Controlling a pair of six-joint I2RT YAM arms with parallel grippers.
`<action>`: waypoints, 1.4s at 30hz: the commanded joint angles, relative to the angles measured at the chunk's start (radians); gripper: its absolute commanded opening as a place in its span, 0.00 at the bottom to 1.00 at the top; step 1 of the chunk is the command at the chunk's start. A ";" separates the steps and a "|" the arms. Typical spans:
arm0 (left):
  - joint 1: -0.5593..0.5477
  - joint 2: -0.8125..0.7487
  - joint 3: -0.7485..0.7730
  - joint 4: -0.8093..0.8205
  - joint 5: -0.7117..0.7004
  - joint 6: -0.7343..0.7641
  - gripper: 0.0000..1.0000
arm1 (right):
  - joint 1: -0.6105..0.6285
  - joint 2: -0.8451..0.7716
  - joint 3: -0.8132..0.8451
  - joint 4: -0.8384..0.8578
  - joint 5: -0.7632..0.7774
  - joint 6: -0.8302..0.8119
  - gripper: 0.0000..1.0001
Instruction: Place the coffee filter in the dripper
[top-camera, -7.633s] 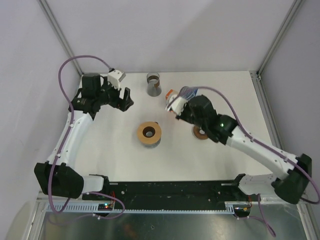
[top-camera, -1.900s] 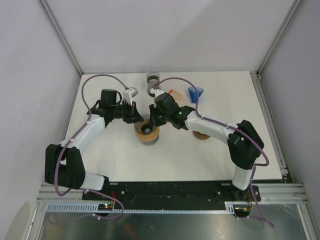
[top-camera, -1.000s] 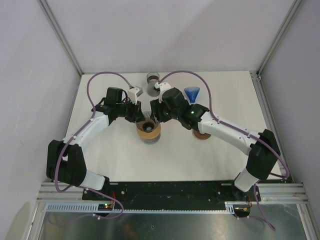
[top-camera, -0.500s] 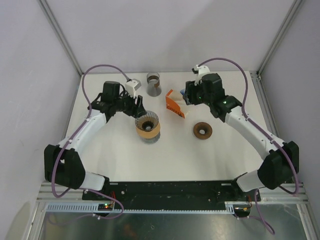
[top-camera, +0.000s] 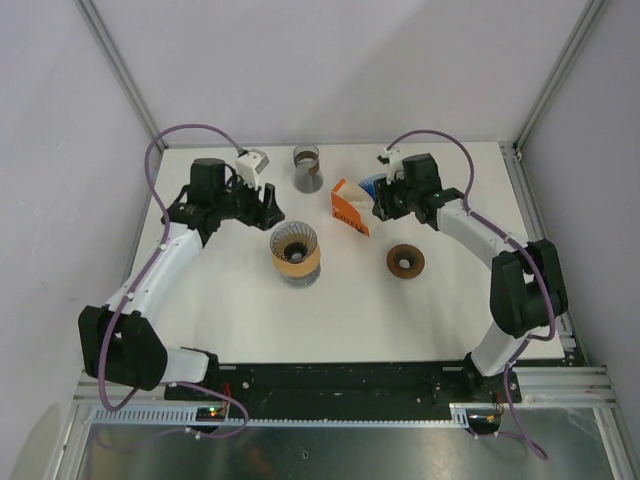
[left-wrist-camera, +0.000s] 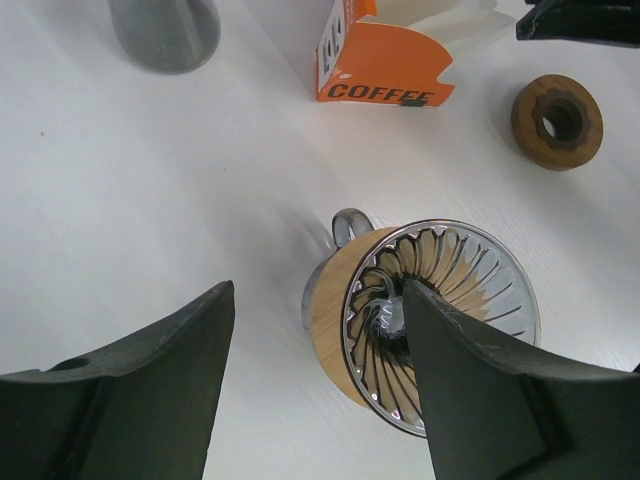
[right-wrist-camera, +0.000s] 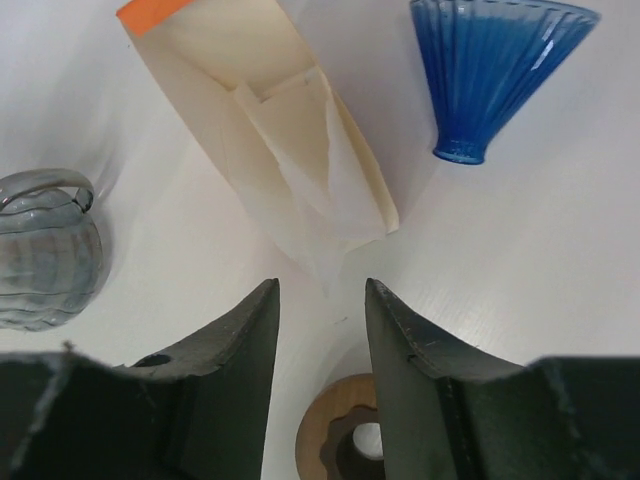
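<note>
The dripper (top-camera: 296, 250), a ribbed glass cone in a wooden collar, stands mid-table with nothing in it and shows close up in the left wrist view (left-wrist-camera: 430, 320). White coffee filter paper (right-wrist-camera: 312, 190) sticks out of the open end of an orange "COFFEE" box (top-camera: 349, 208). My right gripper (right-wrist-camera: 322, 300) is open. Its fingers straddle the bare table just short of the filter's tip, touching nothing. My left gripper (left-wrist-camera: 318, 295) is open to the left of the dripper and holds nothing.
A blue ribbed cone (right-wrist-camera: 495, 70) lies beside the box, at the back. A wooden ring (top-camera: 405, 261) lies right of the dripper. A glass carafe stands at the back centre. The right arm reaches over the table's back right.
Both grippers have left the dripper. The left one opened and drew back to the left. The right arm swung to the back right, to the filter box, its jaws narrowing a little.
</note>
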 joint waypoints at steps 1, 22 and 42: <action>0.016 -0.020 0.038 0.011 -0.003 0.011 0.73 | -0.002 0.031 0.007 0.064 -0.077 -0.034 0.42; 0.020 -0.010 0.044 0.011 0.006 0.006 0.73 | 0.042 0.052 0.008 0.037 0.005 -0.084 0.01; 0.020 -0.028 0.048 0.009 0.016 0.019 0.73 | 0.073 -0.157 0.007 -0.072 0.105 -0.226 0.00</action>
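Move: The coffee filter to be taken stands in the orange coffee box, its middle about 3 cm ahead of the right hand, 4 cm left and 6 cm down. The box lies about 4 cm ahead, 6 cm left and 9 cm down, the blue scoop some 12 cm ahead and 2 cm left, and the brown ring about 5 cm back and 4 cm right, both low on the table. From the left hand, the filter is some 9 cm ahead, 21 cm right and 13 cm down. Its fingers already half open, the right hand sinks about 4 cm, easing a little left, until the filter's upstanding corner is between the fingertips, and shuts them fully to pinch the thin paper. Still closed, it then draws the filter up roughly 6 cm and back towards itself by under 2 cm, slow at first and then quicker, with the fingers tipping up some 10 degrees. ##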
